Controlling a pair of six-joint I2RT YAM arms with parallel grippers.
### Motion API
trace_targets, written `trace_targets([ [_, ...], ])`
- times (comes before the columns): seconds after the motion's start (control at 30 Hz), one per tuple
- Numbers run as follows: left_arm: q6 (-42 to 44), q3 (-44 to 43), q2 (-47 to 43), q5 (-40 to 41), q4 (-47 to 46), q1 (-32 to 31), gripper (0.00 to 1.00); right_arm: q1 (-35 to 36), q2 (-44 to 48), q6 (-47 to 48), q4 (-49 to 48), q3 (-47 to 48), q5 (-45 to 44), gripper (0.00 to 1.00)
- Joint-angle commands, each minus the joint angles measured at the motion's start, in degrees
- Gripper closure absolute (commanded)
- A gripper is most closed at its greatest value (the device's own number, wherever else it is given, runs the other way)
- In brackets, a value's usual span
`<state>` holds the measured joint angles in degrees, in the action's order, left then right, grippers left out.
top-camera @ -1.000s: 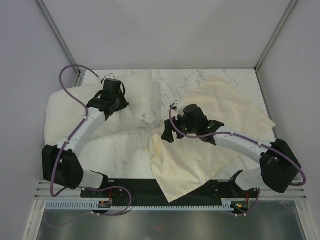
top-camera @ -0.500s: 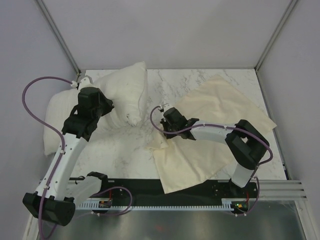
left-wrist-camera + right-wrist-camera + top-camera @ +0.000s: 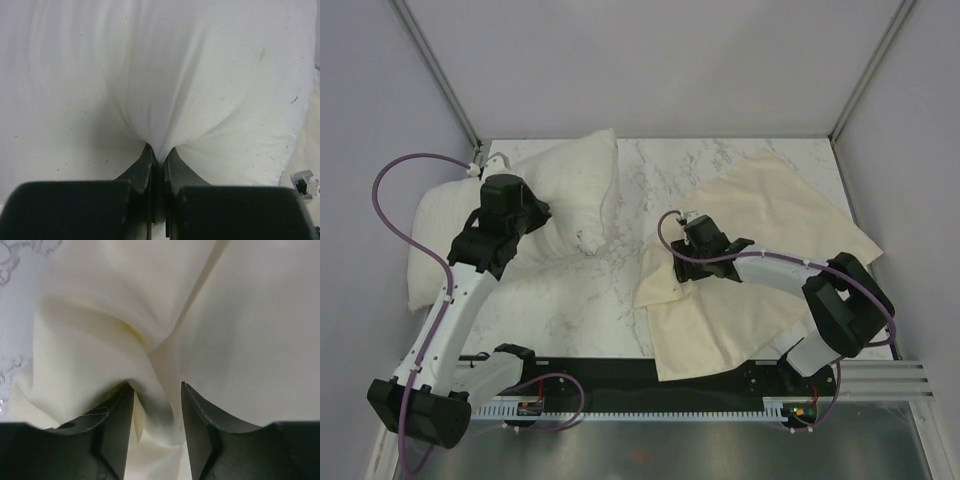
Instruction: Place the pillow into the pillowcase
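Observation:
The pillow point(image 3: 570, 180) lies plump and off-white at the back left, one corner bunched upward. My left gripper point(image 3: 532, 216) is shut on a pinch of its cover, and in the left wrist view the pillow point(image 3: 200, 75) puckers into the closed left gripper point(image 3: 159, 152). The cream pillowcase point(image 3: 770, 230) lies wrinkled on the right half of the table. My right gripper point(image 3: 678, 262) hangs over its folded left edge. In the right wrist view, the right gripper point(image 3: 157, 390) has its jaws apart with a loose fold of pillowcase point(image 3: 100, 350) lying between them, unpinched.
The marble table point(image 3: 590, 300) shows bare between pillow and pillowcase. Grey enclosure walls close in the left, back and right. A black base plate and metal rail point(image 3: 650, 405) run along the near edge. Purple cables point(image 3: 390, 190) loop off both arms.
The left arm swung out and drew the pillow's corner up. The right gripper reached to the pillowcase's left edge, shut, dragged it right, and its jaws have parted.

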<state>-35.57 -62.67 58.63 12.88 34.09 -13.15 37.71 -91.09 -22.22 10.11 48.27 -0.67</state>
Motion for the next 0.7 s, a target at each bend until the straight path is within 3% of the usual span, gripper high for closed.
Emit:
trace_targets([
  [0.0,-1.25,-0.08,-0.27,4.52,-3.15,1.02,0.98,0.08,7.56,3.57,4.56,-0.73,1.54,0.35],
  [0.1,-1.25,-0.08,-0.97,5.13,-3.15,1.02,0.98,0.78,11.79,6.64,8.43,2.61,2.07,0.25],
  [0.27,-1.61,0.1,-2.03,7.15,-2.97,1.19,0.98,8.07,12.87,12.1,13.97,11.92,1.28,0.23],
  [0.33,-2.22,-0.34,-1.77,7.33,-2.71,1.8,0.98,9.91,10.42,14.13,14.15,14.21,1.02,0.23],
  [0.47,-4.68,-0.35,-3.08,2.86,-2.36,9.25,0.98,11.59,2.52,12.55,12.49,17.47,-2.67,0.23],
  [0.67,-6.7,0.62,-6.68,1.35,-2.27,12.97,0.98,11.59,-9.25,11.15,7.83,21.51,0.58,0.23],
])
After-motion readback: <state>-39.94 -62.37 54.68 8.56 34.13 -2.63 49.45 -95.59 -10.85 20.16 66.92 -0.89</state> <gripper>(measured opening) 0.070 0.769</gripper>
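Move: The pillowcase's folded left edge lies about 7 cm to the right hand's left, some 2 cm back and 2 cm below. The pillow's loose right end hangs roughly 21 cm left of that hand, 6 cm ahead and 15 cm above. From the left hand, which already grips the pillow, the folded edge is about 22 cm right, 6 cm back and 24 cm below; the loose end is some 8 cm right, 2 cm ahead and 8 cm below. Right hand opens wider, hops about 9 cm left over the folded edge; left hand draws the pillow leftward. ##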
